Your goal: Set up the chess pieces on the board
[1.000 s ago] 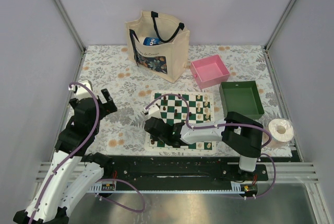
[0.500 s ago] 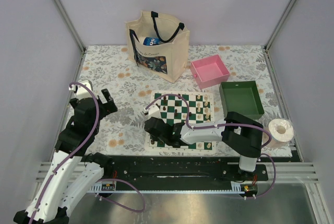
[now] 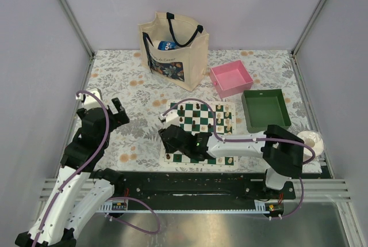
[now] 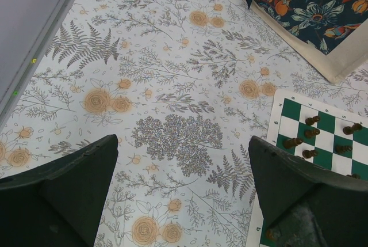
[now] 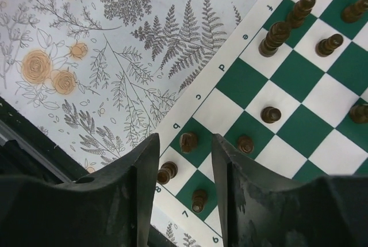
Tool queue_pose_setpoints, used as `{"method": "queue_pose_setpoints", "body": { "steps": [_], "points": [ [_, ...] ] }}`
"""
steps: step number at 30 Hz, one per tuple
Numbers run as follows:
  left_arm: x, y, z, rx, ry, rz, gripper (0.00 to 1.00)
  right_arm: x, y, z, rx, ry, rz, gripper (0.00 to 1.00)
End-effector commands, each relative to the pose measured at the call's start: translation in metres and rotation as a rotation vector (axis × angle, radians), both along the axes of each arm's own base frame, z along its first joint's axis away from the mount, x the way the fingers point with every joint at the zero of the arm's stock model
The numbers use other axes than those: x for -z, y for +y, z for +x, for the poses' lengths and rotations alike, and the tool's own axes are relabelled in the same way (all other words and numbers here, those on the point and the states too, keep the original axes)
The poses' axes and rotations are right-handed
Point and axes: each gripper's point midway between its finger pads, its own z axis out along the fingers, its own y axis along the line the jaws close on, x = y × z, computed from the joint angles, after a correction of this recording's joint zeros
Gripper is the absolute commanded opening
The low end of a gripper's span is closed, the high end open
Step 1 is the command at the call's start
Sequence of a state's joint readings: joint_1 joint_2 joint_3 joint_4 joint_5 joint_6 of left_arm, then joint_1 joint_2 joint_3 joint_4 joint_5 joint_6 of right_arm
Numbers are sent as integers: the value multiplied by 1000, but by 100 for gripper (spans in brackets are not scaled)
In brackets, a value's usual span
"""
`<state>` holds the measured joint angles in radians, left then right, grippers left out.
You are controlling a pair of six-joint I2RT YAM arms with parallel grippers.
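The board (image 3: 198,121), green and white checks, lies on the flowered cloth ahead of the right arm. Dark chess pieces (image 3: 183,121) stand along its left side and cream ones (image 3: 229,121) along its right. My right gripper (image 3: 168,143) hovers over the near left corner. In the right wrist view it (image 5: 185,139) is open, its jaws either side of a dark piece (image 5: 188,141) and clear of it. Other dark pieces (image 5: 167,172) stand close by on the board (image 5: 299,94). My left gripper (image 4: 183,143) is open and empty over the cloth, left of the board (image 4: 330,143).
A cream tote bag (image 3: 172,48) stands at the back. A pink tray (image 3: 231,78) and a green tray (image 3: 265,110) sit right of the board. A paper roll (image 3: 307,140) lies at the right edge, behind the right arm's elbow.
The right jaws have opened, letting go of a dark piece at the board's near left corner. The right arm's elbow has swung to the right. The left arm has not moved.
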<state>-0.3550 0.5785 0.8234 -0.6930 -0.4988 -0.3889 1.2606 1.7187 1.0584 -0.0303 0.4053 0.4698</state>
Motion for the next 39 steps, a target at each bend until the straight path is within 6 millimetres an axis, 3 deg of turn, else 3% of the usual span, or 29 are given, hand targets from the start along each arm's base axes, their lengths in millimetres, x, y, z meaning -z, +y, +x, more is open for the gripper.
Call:
{"method": "queue_pose_setpoints", "body": {
  "steps": [1,3,8,20,24,29,35,39],
  "points": [
    [-4,-5,8,15,-32,-21,99,-47,-9,7,48,-75,47,52],
    [-5,-5,8,14,-32,-19,99,-55,-18,10,79,-91,46,56],
    [-4,-4,7,10,-34,-22,99,-70,-38,18,139,-98,55,80],
    [-3,-1,7,-7,-36,-24,99,-84,-80,46,308,20,35,99],
    [-4,0,6,-15,-44,-24,99,-94,-84,47,266,-46,58,100],
    [-5,0,5,-15,-50,-32,99,-81,-100,51,316,-17,-49,100],
    [-4,-1,5,-12,-45,-31,99,-66,-96,43,287,41,-75,99],
    [-4,-1,5,-10,-47,-34,99,-60,-89,36,258,98,-54,93]
  ]
}}
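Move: The right hand is empty, some 5 cm above the dark piece just set on the left-edge square. The tall dark piece mid-board stands about 9 cm ahead, 10 cm right and 5 cm down. At that same depth, a short dark pawn is 6 cm ahead and 3 cm right, a light pawn 6 cm ahead and 12 cm right, and a dark near-edge piece 2 cm back and 9 cm right. From the left hand the tall piece lies roughly 5 cm ahead, 31 cm right and 20 cm down. Already clear of the piece it has set down, the right hand keeps rising for about 6 cm while its half-open fingers spread wide, then swings right and forward across the board towards the tall dark piece in the middle, turning some 15 degrees clockwise. In all it travels about 10 cm right and 4 cm forward; near the end it climbs a little more, then dips about 2 cm and eases very slightly back, still wide open and well above the pieces, touching none. ##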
